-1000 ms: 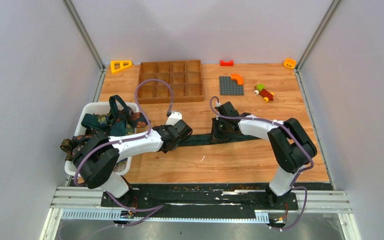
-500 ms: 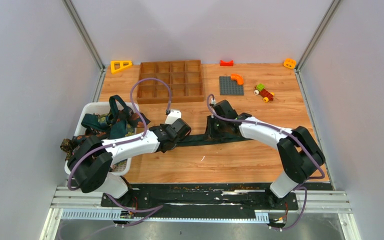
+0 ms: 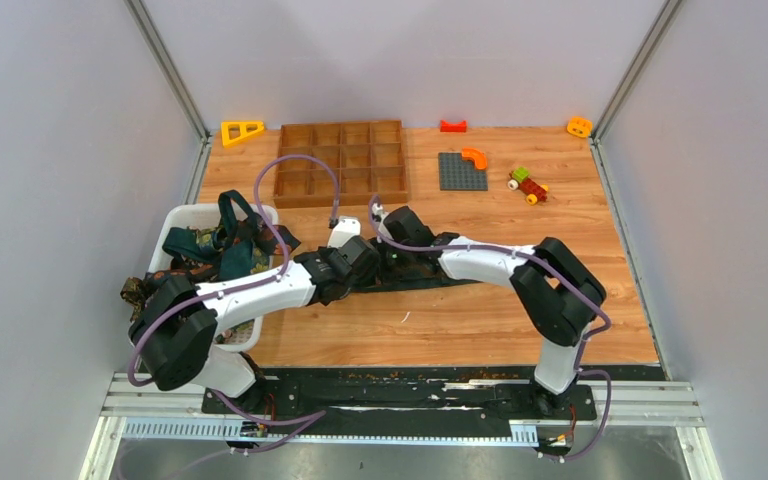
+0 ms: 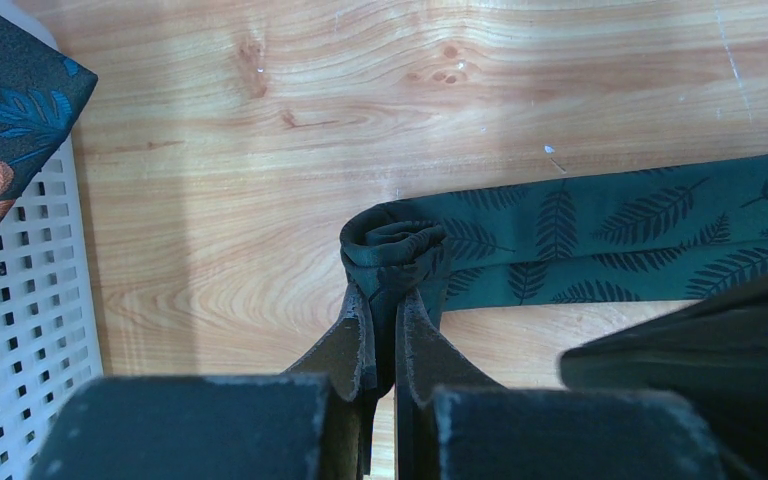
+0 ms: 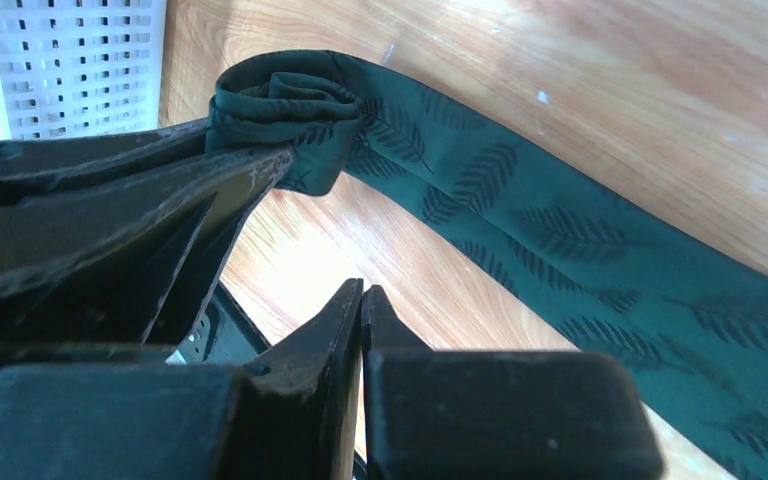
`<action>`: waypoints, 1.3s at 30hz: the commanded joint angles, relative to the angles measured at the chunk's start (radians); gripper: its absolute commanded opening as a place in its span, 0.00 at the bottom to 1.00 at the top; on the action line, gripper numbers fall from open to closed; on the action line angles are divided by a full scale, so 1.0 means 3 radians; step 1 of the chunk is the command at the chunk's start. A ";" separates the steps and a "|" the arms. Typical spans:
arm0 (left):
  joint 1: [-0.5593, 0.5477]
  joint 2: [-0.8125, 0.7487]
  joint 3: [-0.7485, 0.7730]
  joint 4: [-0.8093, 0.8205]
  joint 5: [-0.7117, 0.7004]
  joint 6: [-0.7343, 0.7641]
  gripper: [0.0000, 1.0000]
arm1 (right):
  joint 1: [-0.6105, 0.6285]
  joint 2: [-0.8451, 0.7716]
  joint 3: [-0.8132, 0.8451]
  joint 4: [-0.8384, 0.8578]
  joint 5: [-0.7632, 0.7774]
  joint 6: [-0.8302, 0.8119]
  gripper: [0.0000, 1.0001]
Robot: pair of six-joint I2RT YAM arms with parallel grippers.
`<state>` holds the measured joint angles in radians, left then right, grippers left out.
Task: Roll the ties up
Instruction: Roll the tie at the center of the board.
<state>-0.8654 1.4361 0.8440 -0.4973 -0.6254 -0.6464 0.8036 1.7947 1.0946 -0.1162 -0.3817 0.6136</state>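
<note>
A dark teal tie with a leaf pattern (image 4: 600, 235) lies flat on the wooden table (image 3: 460, 320). Its left end is wound into a small roll (image 4: 392, 243). My left gripper (image 4: 388, 300) is shut on this roll, pinching fabric between its fingers. In the right wrist view the roll (image 5: 282, 103) sits at the tips of the left gripper, and the tie's strip (image 5: 580, 240) runs off to the lower right. My right gripper (image 5: 362, 292) is shut and empty, just above the table beside the strip. In the top view the left gripper (image 3: 358, 263) and the right gripper (image 3: 398, 260) are close together over the tie (image 3: 472, 279).
A white perforated basket (image 3: 182, 214) at the left holds several other ties (image 3: 228, 240), one floral (image 4: 5, 110). At the back are a wooden compartment tray (image 3: 341, 160), a grey baseplate (image 3: 461, 171), a toy car (image 3: 528, 185) and small orange and yellow pieces.
My right gripper has moved left along the tie, close up to the left gripper and the roll. The left gripper has stayed nearly in place, still holding the rolled end.
</note>
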 commanded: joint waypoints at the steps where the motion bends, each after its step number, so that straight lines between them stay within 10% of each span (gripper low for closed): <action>1: -0.0025 -0.0133 -0.0044 0.0050 -0.0032 -0.0074 0.00 | 0.0063 0.0216 0.0205 0.0357 -0.0239 0.0145 0.04; 39: -0.0025 0.0009 -0.0118 0.0263 0.0094 0.0002 0.00 | 0.0030 0.0986 0.0678 0.0792 -0.0617 0.0269 0.03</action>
<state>-0.8654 1.4017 0.7990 -0.4721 -0.6041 -0.6460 0.8211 2.1098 1.3010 0.0509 -0.5404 0.7036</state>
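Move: The tie's roll sits pinched in the left fingertips, its middle about 1 cm ahead of and 1 cm below that hand. From the right hand the roll lies some 9 cm to the left, level fore and aft, about 3 cm lower. The flat tie strip runs off to the right from the roll, its middle roughly 16 cm right of the left hand and 4 cm below it. The wooden tray's middle is about 32 cm ahead and 5 cm left of the left hand. Bring the right gripper left about 7 cm and down some 3 cm along the tie strip, easing off at the end, until its nearly shut tips come up against the right side of the roll; let it turn only slightly, about 10 degrees. Keep the left fingers shut on the roll and hold it almost in place. ##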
